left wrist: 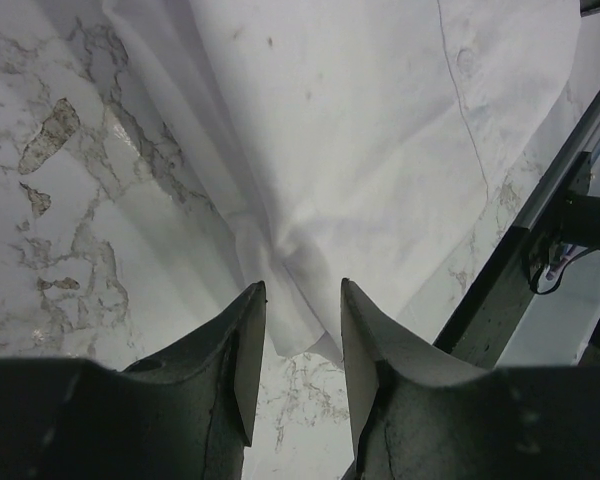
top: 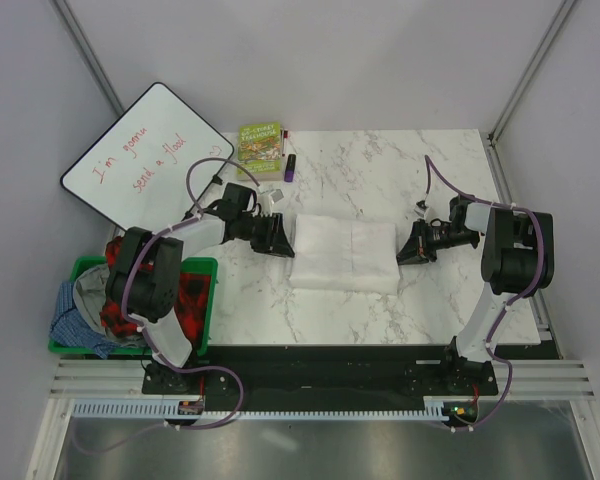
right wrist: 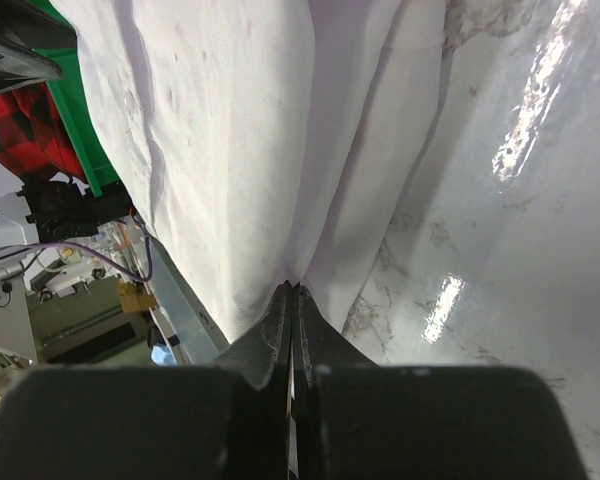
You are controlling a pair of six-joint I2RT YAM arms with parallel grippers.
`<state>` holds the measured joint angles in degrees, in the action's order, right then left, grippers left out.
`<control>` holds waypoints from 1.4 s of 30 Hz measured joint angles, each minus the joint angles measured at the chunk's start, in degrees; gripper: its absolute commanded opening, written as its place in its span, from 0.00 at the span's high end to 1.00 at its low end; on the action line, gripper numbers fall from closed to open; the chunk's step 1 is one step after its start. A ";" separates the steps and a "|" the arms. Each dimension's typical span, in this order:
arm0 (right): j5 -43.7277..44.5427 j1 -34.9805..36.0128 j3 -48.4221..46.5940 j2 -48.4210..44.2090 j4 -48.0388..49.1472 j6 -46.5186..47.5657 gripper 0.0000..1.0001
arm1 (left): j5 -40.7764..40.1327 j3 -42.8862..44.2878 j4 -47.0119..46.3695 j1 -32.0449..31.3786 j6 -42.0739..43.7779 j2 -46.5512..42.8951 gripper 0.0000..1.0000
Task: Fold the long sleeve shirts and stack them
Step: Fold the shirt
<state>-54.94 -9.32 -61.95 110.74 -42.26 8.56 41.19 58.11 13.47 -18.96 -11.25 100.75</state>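
A white long sleeve shirt (top: pixel 345 255) lies folded into a flat rectangle in the middle of the marble table. My left gripper (top: pixel 285 238) sits at its left edge. In the left wrist view that gripper (left wrist: pixel 302 290) is open, and a corner of the shirt (left wrist: pixel 380 130) lies loose on the table just past its fingertips. My right gripper (top: pixel 405 247) is at the shirt's right edge. The right wrist view shows this gripper (right wrist: pixel 295 287) shut, with the creases of the shirt (right wrist: pixel 230 130) running into its tips.
A green bin (top: pixel 205 300) at the left edge holds a red plaid cloth (top: pixel 185 295) and blue clothing (top: pixel 75 315). A whiteboard (top: pixel 145 160), a green book (top: pixel 260 148) and a purple marker (top: pixel 290 167) lie at the back left.
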 measured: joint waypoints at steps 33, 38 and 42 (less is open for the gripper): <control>2.29 -0.35 -2.73 0.00 -5.44 3.54 1.00 | 1.33 0.57 -2.03 -2.29 -3.54 2.93 0.98; 3.10 -1.27 -3.04 0.00 -7.63 5.40 1.00 | 1.11 0.57 -2.05 -2.27 -3.54 2.91 0.98; 3.91 -2.21 -3.26 0.00 -9.20 6.73 1.00 | 1.01 0.57 -2.05 -2.21 -3.54 2.91 0.98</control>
<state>-51.03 -11.53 -65.21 110.74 -51.46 15.29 42.19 58.67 11.42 -21.17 -14.79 103.66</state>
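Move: The left hand, open, has the shirt's left edge about 2 cm to its right, 1 cm nearer the base and 1 cm lower. The shirt's right edge is already in the right fingers; from that hand the left edge lies some 24 cm left and 1 cm farther out. From the left hand, the black marker is about 20 cm straight ahead and the book roughly 23 cm ahead and 7 cm left, both about 4 cm lower. Rightward about 2 cm, with a small sink and a slight draw back, the left hand brings its half-open fingers onto the shirt's left edge, shuts them on the cloth and holds. The right hand keeps its pinch on the right edge and, once the left is shut, moves about 2 cm to the right and 1 cm back, away from the left hand. ##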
